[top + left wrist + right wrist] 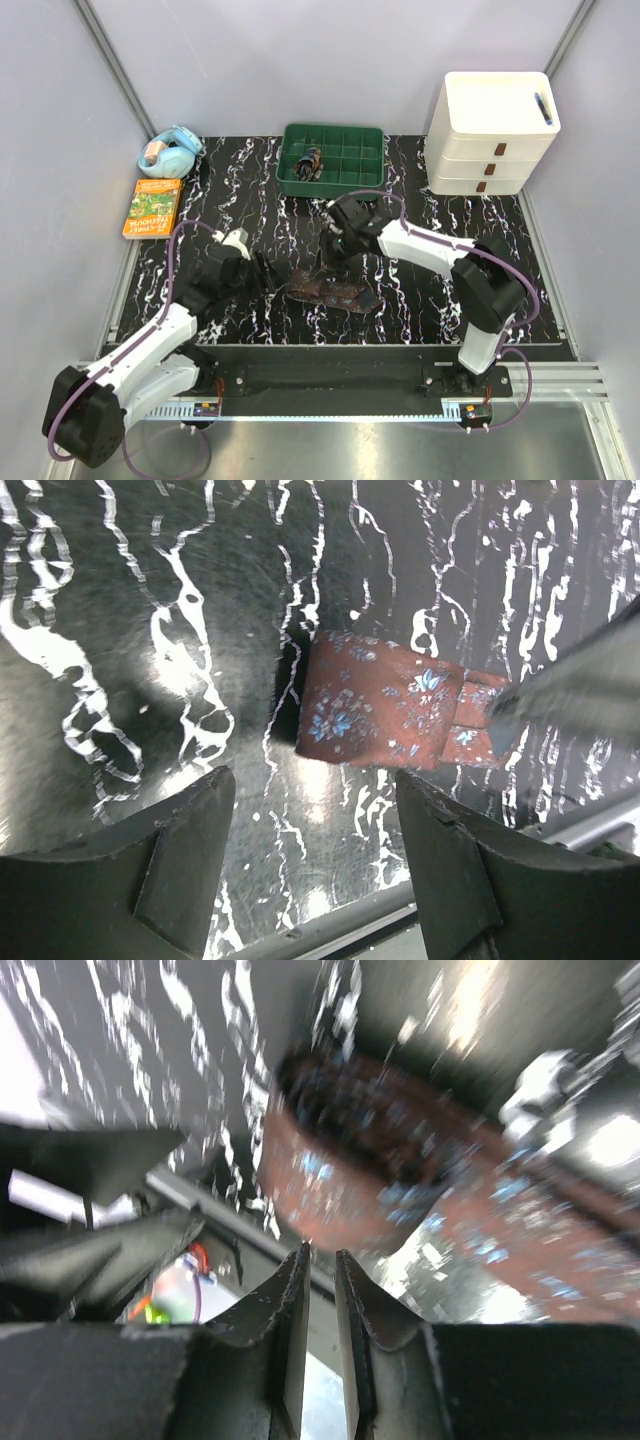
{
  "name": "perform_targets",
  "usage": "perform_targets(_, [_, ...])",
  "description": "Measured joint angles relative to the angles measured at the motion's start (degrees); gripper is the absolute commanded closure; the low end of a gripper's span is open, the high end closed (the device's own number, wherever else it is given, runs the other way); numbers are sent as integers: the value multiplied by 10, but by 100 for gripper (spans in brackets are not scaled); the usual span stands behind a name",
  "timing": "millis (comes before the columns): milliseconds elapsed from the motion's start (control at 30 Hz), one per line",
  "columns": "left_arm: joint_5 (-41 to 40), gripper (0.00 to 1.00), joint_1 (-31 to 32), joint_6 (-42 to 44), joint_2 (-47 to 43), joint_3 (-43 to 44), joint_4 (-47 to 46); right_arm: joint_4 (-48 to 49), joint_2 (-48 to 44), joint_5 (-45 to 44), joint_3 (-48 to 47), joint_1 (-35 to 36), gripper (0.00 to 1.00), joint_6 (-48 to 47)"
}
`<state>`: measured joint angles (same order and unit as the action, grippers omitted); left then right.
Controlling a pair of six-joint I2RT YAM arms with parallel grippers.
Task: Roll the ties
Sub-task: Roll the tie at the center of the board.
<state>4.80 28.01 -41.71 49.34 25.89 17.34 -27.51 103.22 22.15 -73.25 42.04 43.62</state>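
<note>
A dark brown-red tie [335, 290] with a small blue flower pattern lies folded on the black marbled mat, between the two arms. In the left wrist view the tie [385, 710] lies flat just beyond my left gripper [310, 815], which stands open and holds nothing. From above, the left gripper [265, 277] sits at the tie's left end. My right gripper [333, 262] comes down on the tie from the far side. Its view is blurred: the jaws stand almost together, and the right gripper [321, 1255] is closing just short of the edge of a curled loop of tie [340, 1180].
At the back stands a green compartment tray [335, 129] with a rolled tie [312, 162] in one cell. White drawers [490, 130] stand back right. A book [153, 207] and a blue object [168, 152] lie at the left. A metal rail [400, 912] edges the mat's front.
</note>
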Motion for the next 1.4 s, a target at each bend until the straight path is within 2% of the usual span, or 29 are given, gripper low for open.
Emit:
perform_targets(133, [50,32,-19,2,38,-14,-53,45,-14,16,46,25,77,29])
perform_targets(333, [99,32,-22,5,82,-24,-130,87,-4,25,58,25,77,43])
perform_targets(833, [118,34,-23,16,158,-38,-221,144,1,26,128,25,79,51])
perform_targets(1133, [154,37,-23,16,209,-40,-287,181,10,34,137,25,79,59])
perform_targets(1233, [159,42,-24,17,227,-42,-307,183,10,35,137,25,79,59])
perform_targets(1333, [161,57,-25,18,254,-42,-326,183,10,36,137,25,79,59])
perform_targets(1367, [163,66,-25,17,263,-42,-333,183,10,38,137,25,79,59])
perform_targets(1400, [165,69,-25,17,272,-41,-340,183,10,39,137,25,79,59])
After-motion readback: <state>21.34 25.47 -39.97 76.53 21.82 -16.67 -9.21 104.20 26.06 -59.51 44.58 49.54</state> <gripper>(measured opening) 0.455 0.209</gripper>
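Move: The rolled end of the tie lies about 8 cm to the right of the left hand, 2 cm ahead and some 6 cm below. From the right hand, the roll is roughly 4 cm to the left, 3 cm back and 7 cm below, with the tie's flat tail about 6 cm to the right and 5 cm back, 8 cm down. The green tray sits around 27 cm ahead of the right hand and 3 cm to its right, about 6 cm lower. The left hand comes in over the roll from its left, going right and down about 5 cm each and some 3 cm forward, turning about 10 degrees clockwise with its left side dipping as much, and at the very end its open fingers start to close around the roll's left side. The right hand, fingers kept nearly shut, draws back about 3 cm and sinks some 5 cm to bring its tips to the roll's right side, then holds still there while the left hand finishes coming in. ##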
